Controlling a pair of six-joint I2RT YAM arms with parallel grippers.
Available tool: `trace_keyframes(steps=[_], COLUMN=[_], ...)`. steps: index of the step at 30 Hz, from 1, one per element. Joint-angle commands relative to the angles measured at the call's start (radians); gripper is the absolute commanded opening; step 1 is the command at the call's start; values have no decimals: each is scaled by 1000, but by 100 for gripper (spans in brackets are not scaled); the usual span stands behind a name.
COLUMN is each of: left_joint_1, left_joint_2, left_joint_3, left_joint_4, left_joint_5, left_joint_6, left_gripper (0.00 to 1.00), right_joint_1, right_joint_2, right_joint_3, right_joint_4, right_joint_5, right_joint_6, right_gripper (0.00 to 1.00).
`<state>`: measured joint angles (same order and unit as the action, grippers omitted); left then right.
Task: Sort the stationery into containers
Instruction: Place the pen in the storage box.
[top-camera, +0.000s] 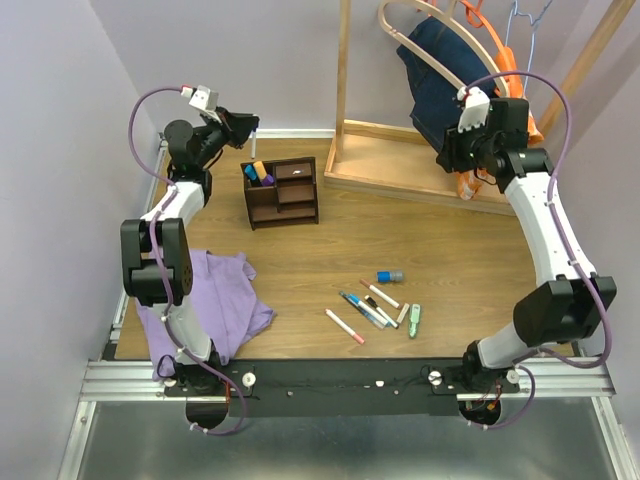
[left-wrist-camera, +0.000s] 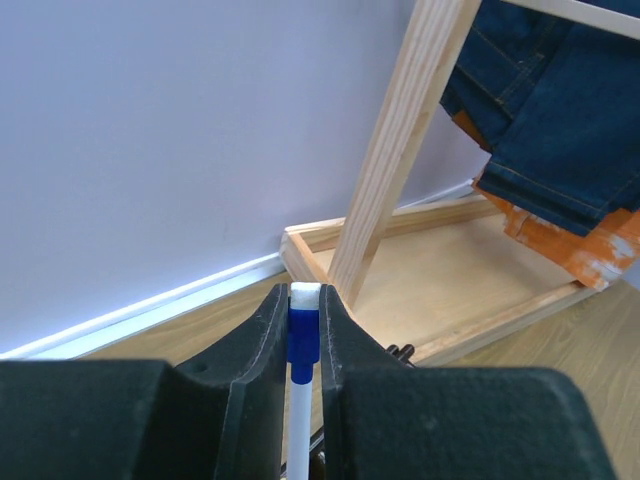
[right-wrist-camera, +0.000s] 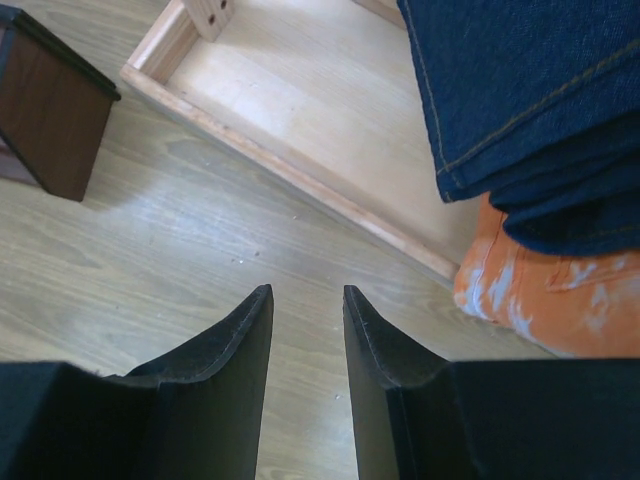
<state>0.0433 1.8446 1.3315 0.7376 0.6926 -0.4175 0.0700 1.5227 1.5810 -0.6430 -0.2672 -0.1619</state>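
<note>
My left gripper (top-camera: 240, 125) hovers high at the back left, just behind the dark brown organiser (top-camera: 282, 192). It is shut on a white pen with a blue cap (left-wrist-camera: 303, 340), which stands pinched between the fingertips of the left gripper (left-wrist-camera: 305, 290). Blue, yellow and purple markers (top-camera: 258, 173) stand in the organiser's left compartment. Several pens (top-camera: 370, 305) lie loose on the table's near middle, with a stubby blue-grey cylinder (top-camera: 390, 276) and a pale green piece (top-camera: 414, 320). My right gripper (top-camera: 455, 150) hangs at the back right, and the right gripper (right-wrist-camera: 308, 292) is open over bare wood. The organiser's corner (right-wrist-camera: 50, 110) shows at its upper left.
A light wooden rack base (top-camera: 410, 165) fills the back right, with jeans (top-camera: 440, 70) and an orange garment (top-camera: 468, 185) hanging over it. Its slanted post (left-wrist-camera: 400, 150) stands just ahead of the left gripper. A purple cloth (top-camera: 215, 295) lies at the near left.
</note>
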Motion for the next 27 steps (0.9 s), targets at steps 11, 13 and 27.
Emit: trace_keyframes(steps=[11,13,27], left_joint_1=[4,6,43], left_joint_2=[27,30,22], left_joint_3=[-253,-270,-333], left_joint_4=[321,327,328], left_joint_5=[35,33,70], left_joint_6=[-66,-57,-44], left_gripper=[0,0,9], right_joint_1=[-4,7,42], right_joint_2=[136,134,100], right_joint_3=[105,91,25], right_joint_4=[-54,-49,-38], right_joint_5=[8,9,23], right_joint_6=[-42,-39,-53], right_gripper=[42,42,42])
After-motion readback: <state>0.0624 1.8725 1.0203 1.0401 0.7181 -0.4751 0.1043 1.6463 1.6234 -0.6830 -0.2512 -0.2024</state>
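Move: The pen hangs from my left fingers, and the storage box's open pen compartment lies some 15 cm below that hand, about 4 cm back and 1 cm to the right. The orange highlighter already stands in it, roughly 1 cm ahead of and 1 cm right of its middle. The box's drawers sit about 9 cm to the right of the compartment, level with it. From my right hand the compartment is about 44 cm left, 8 cm ahead and 13 cm below. I keep the pen pinched by its blue-capped end in my left hand and lower it nearly upright, about 8.5 cm down and some 3 cm back, quickly at first and then slowing, so its lower end goes into the pen compartment beside the orange highlighter. My fingers stay shut on it. My empty right hand eases forward a little and sinks about 4 cm. ##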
